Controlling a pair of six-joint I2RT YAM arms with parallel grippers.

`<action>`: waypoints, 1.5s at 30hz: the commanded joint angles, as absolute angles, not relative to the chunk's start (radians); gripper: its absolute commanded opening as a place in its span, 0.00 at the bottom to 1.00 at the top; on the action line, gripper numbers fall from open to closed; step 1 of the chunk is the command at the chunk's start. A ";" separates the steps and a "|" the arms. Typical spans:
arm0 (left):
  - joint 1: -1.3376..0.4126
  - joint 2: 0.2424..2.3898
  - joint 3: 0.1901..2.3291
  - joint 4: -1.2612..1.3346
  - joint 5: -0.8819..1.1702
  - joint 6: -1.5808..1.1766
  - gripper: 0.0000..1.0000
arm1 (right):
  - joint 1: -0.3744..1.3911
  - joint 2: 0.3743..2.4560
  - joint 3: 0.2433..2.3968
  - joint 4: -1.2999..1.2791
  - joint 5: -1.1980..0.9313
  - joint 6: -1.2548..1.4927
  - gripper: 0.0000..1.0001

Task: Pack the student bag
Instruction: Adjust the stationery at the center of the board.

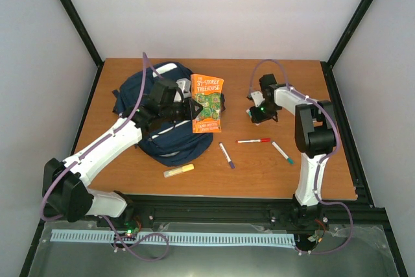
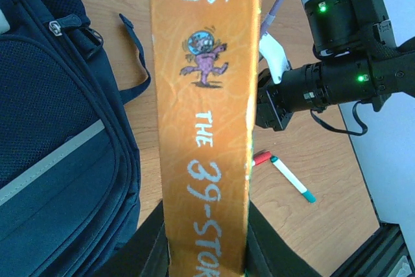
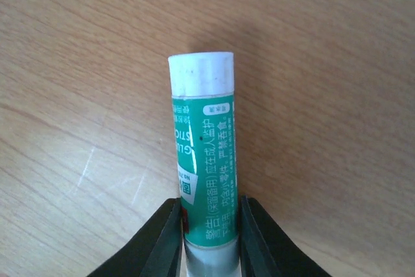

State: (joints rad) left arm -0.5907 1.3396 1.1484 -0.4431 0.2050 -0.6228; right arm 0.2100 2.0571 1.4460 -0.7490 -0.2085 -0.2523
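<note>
The student bag (image 1: 162,118), a large navy backpack, lies at the table's back left; its fabric fills the left of the left wrist view (image 2: 58,160). My left gripper (image 1: 188,109) (image 2: 206,251) is shut on an orange book (image 1: 207,103), held just right of the bag with the spine (image 2: 204,115) facing the wrist camera. Low over the table to the right, my right gripper (image 1: 256,113) (image 3: 209,238) has both jaws pressed against a green glue stick (image 3: 204,154) with a white cap.
Loose on the wood in front lie a red marker (image 1: 254,141), a teal marker (image 1: 283,152) (image 2: 292,178), a purple marker (image 1: 226,156) and a yellow highlighter (image 1: 178,171). The right arm (image 2: 337,82) stands close to the book's right side.
</note>
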 commanded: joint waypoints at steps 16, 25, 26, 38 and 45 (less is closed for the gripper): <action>-0.586 1.314 1.155 -0.373 0.222 -0.601 0.01 | 0.211 2.048 1.428 -0.827 -0.188 -0.090 0.40; -0.586 1.319 1.155 -0.369 0.227 -0.600 0.01 | 0.211 2.043 1.441 -0.833 -0.205 -0.096 0.41; -0.586 1.318 1.154 -0.371 0.227 -0.600 0.01 | 0.211 2.039 1.443 -0.834 -0.205 -0.097 0.42; -0.586 1.320 1.158 -0.370 0.230 -0.598 0.01 | 0.199 1.963 1.471 -0.847 -0.184 -0.102 0.51; -0.586 1.310 1.155 -0.370 0.232 -0.597 0.01 | 0.187 1.932 1.482 -0.851 -0.201 -0.107 0.51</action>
State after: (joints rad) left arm -0.5903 1.3396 1.1320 -0.4427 0.2138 -0.6212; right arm 0.1982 1.9865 1.4601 -0.8383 -0.1974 -0.1070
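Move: The glue stick lies almost level with the right fingers, which already close on its near end; its middle is about 3 cm ahead and 1 cm left of them. From there the red marker is some 7 cm back and 1 cm left, the green-capped marker about 12 cm back and 10 cm right, and the purple marker roughly 13 cm back and 12 cm left. From the left hand, up holding the book, the glue stick is some 11 cm ahead, 21 cm right and 23 cm below. The glue stick, still pinched by its near end, is drawn back about 1 cm by the right hand, which turns some 8 degrees clockwise and squeezes slightly tighter. The fingers then part and let go, the hand pauses over the table, opens a little more and rises almost 3 cm clear, drifting slightly right. ##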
